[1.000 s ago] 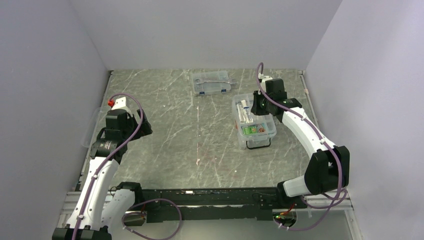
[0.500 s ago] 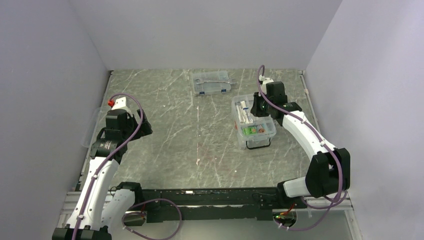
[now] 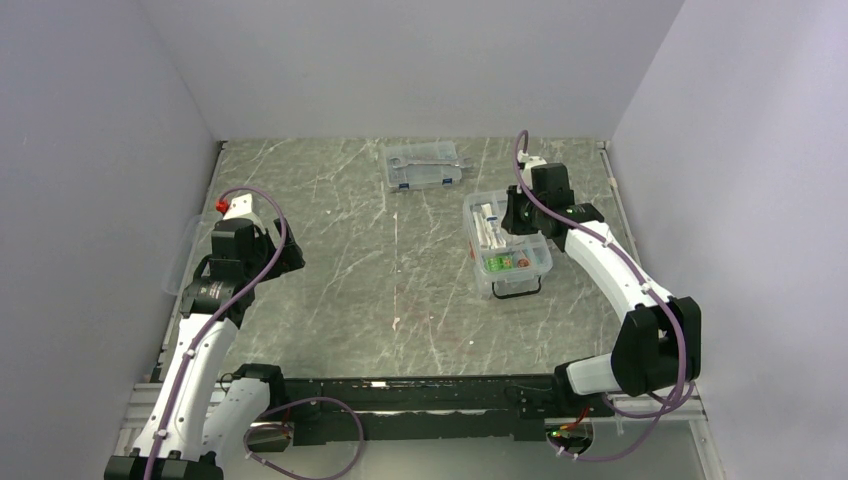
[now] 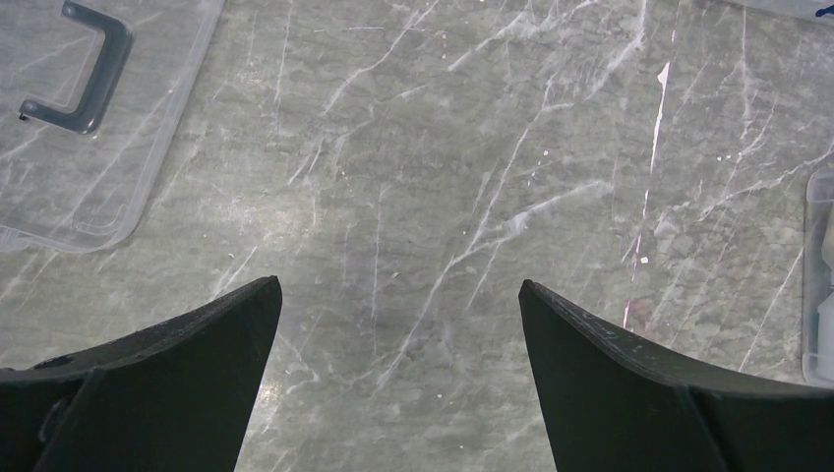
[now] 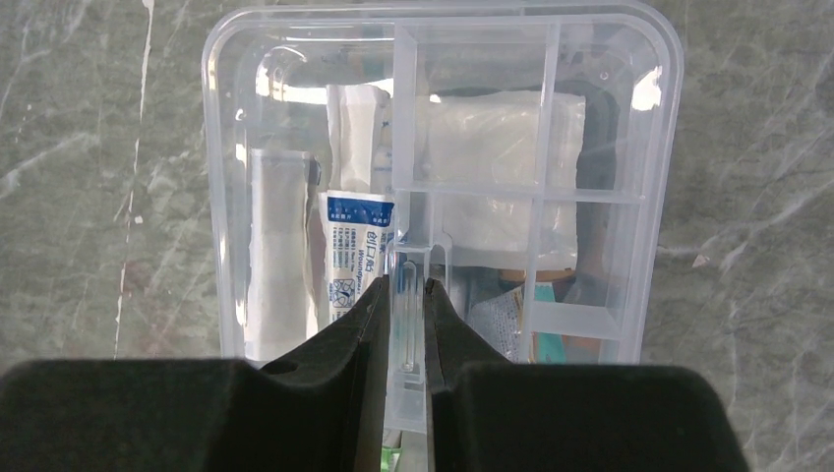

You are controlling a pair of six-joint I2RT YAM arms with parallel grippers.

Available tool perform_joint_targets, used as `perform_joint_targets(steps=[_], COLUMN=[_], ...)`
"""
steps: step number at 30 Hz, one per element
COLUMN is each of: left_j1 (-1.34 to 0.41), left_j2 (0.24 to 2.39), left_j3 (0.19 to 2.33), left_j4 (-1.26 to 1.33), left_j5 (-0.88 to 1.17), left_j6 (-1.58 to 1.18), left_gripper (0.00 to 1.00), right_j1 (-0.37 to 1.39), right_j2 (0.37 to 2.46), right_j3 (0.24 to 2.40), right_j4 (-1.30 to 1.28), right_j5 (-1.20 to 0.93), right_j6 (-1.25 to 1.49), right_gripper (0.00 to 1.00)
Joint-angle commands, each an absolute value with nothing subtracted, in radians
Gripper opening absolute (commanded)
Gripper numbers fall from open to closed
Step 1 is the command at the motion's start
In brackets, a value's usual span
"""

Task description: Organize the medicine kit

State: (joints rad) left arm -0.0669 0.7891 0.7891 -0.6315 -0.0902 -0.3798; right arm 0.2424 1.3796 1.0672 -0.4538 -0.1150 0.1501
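Observation:
The medicine kit's clear box (image 3: pixel 476 266) stands at the right of the table, with packets inside. A clear divided tray (image 5: pixel 551 118) sits in or just over it; I cannot tell which. My right gripper (image 5: pixel 405 295) is shut on the tray's upright centre tab (image 5: pixel 408 258). From above, that gripper (image 3: pixel 512 216) hangs over the box's far half. White packets and a blue-printed packet (image 5: pixel 354 246) lie under the tray. The clear lid (image 4: pixel 69 157) with its dark handle (image 4: pixel 84 64) lies flat at the far left. My left gripper (image 4: pixel 398 295) is open over bare table beside the lid.
A flatter clear case with blue latches (image 3: pixel 423 165) and metal tools lies at the back centre. A black handle (image 3: pixel 517 290) sticks out at the box's near end. Grey walls close in the table on three sides.
The right arm has shifted slightly, still holding the tray's tab, and the box area has moved a little with it. The left arm has not moved.

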Motion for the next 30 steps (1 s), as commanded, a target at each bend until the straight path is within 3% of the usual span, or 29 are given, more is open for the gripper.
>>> perform_joint_targets(steps=[1, 16, 22, 30], left_j1=[-0.069, -0.069, -0.069, -0.069], left_j2=[0.775, 0.776, 0.778, 0.781], left_j3=[0.787, 0.787, 0.787, 0.786], left_j4=[-0.591, -0.591, -0.59, -0.59], left_j5=[-0.076, -0.075, -0.076, -0.074], left_j6=[-0.377, -0.377, -0.377, -0.377], left_gripper=[0.99, 0.99, 0.99, 0.99], right_j1=[0.265, 0.276, 0.276, 0.275], right_j2=[1.374, 1.415, 1.401, 1.387], right_j3=[1.095, 1.061, 1.098, 1.19], right_j4=[-0.581, -0.565, -0.576, -0.633], right_j5=[-0.148, -0.164, -0.148, -0.079], right_j6=[0.155, 0.159, 0.166, 0.168], right_gripper=[0.0, 0.0, 0.25, 0.46])
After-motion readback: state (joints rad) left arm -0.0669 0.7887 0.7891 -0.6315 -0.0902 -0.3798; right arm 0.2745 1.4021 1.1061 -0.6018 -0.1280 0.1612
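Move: Still pinched by its central handle in the right fingers, the divided tray already sits over the clear box, whose middle is about 1 cm back, 1 cm left and 6 cm below this hand. The white packets in the tray lie some 5 cm left and 2 cm ahead; the green packet about 6 cm back and 3 cm left, the red item 6 cm back and 2 cm right. From the idle left hand the box is roughly 43 cm right, 7 cm ahead and 10 cm lower. Drawing back towards the robot by about 2 cm and sinking some 1 cm, with a slight drift left, the right hand brings the held tray with it over the clear box. It pauses there, then spreads its fingers to let go of the tray's handle, easing back another half centimetre while the fingers tip some 5 to 10 degrees further down in all. ##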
